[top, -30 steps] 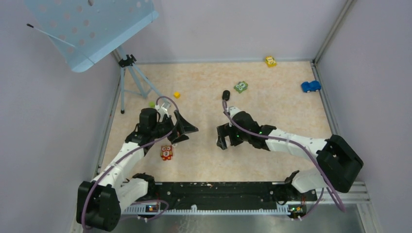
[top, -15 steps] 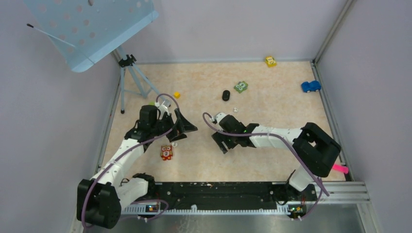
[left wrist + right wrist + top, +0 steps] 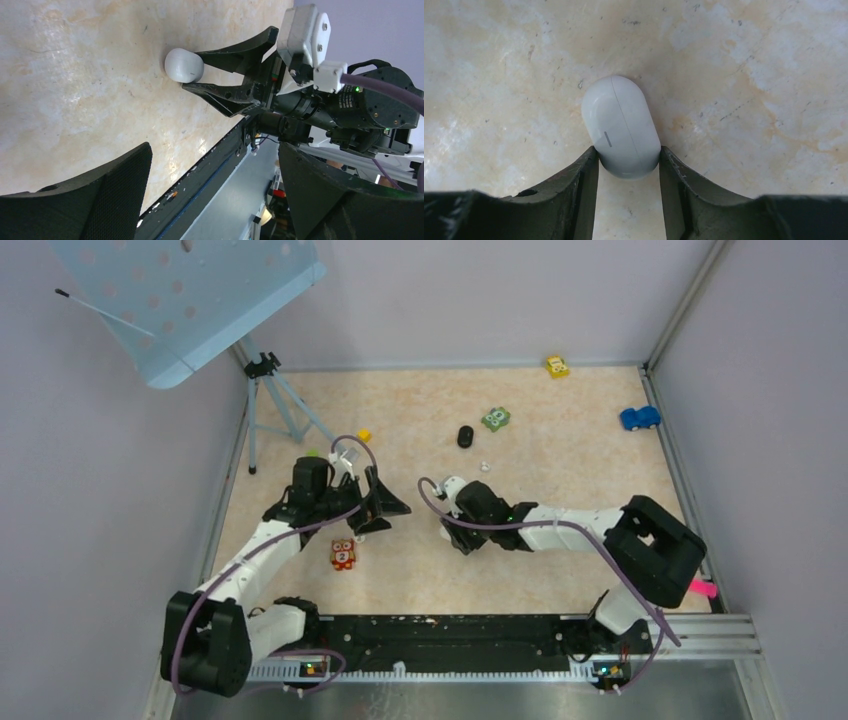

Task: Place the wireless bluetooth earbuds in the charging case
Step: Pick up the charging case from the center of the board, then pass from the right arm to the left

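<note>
The white, closed charging case (image 3: 621, 125) lies on the beige table. My right gripper (image 3: 629, 154) is shut on its near end, both fingertips touching its sides. The left wrist view shows the same case (image 3: 184, 65) between those black fingers. From above, the right gripper (image 3: 452, 530) partly hides the case. A tiny white earbud (image 3: 484, 466) lies behind the right arm, and another small white bit (image 3: 358, 537) lies by my left gripper (image 3: 388, 508). The left gripper (image 3: 215, 200) stands open and holds nothing.
A black oval thing (image 3: 465, 436) and a green toy (image 3: 495, 419) lie at the back middle. An orange owl figure (image 3: 343, 554) sits near the left arm. A yellow cube (image 3: 364, 435), a blue car (image 3: 639, 418), a yellow toy (image 3: 557, 366) and a tripod (image 3: 270, 400) stand farther off.
My right arm swung left and lowered, and its jaws narrowed from wide open onto the charging case. The left arm barely moved and stayed open.
</note>
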Controlling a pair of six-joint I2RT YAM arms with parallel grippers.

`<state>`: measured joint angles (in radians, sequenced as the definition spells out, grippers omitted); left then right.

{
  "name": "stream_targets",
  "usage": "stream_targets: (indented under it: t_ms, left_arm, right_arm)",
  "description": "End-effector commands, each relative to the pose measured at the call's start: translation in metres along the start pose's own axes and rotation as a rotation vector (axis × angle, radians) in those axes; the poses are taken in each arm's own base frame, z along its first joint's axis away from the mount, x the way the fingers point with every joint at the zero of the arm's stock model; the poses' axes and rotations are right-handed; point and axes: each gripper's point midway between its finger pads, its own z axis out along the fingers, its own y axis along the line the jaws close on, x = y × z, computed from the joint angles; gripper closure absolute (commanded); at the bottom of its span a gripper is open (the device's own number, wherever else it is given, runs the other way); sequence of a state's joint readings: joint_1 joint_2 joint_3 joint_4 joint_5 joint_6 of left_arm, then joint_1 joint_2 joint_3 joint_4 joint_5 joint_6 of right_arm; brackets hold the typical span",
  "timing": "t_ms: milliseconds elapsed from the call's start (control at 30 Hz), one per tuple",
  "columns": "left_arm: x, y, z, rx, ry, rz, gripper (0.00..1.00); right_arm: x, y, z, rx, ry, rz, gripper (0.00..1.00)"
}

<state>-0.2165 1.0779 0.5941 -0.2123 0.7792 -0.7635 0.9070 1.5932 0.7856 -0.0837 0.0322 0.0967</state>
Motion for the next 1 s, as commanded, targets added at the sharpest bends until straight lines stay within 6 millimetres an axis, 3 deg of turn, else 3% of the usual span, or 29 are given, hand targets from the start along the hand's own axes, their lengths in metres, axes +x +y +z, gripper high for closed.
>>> stream_targets:
  t_ms: [0,133,300,567,767,967]
  left_arm:
    - [0.003,-0.008,0.004,0.085,0.042,0.021,0.01]
    - [0.007,-0.012,0.007,0.119,0.056,0.03,0.01]
    - [0.029,-0.014,0.022,0.171,0.187,0.043,0.03]
    - [0.028,-0.031,0.043,0.217,0.213,0.056,0.1]
    - [0.044,-0.041,0.064,0.224,0.285,0.046,0.25]
    - [0.034,-0.052,0.069,0.252,0.249,0.043,0.34]
  right_arm:
    - [-0.021,0.015,-0.018,-0.084,-0.158,0.004,0.76]
    - [-0.038,0.024,-0.044,-0.142,-0.301,0.056,0.75]
    - [-0.049,0.038,-0.069,-0.235,-0.428,0.144,0.75]
    - [-0.052,0.042,-0.082,-0.245,-0.445,0.182,0.74]
    - [-0.053,0.042,-0.084,-0.239,-0.443,0.179,0.74]
    - [-0.052,0.043,-0.087,-0.242,-0.448,0.183,0.74]
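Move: The white charging case lies on the table, one end already between the right fingers, its middle about 2 cm left and 1 cm ahead of that hand. From the left gripper, the case is some 10 cm right, 1 cm back and 12 cm below; that gripper hangs about 12 cm left, 2 cm ahead and 12 cm above the right hand. From the left gripper, the white earbuds lie 8 cm left and 2 cm back, and the red owl 11 cm left and 6 cm back, both 13 cm below. Keep the right grip on the case and draw it back about 3 cm, then lift it some 8 cm, rolling the wrist roughly 25 degrees so the free end tips up towards the left gripper. Meanwhile bring the left gripper about 8 cm right, slightly back and down, turning clockwise and part-closing its wide-open fingers as they come up close to that free end. ##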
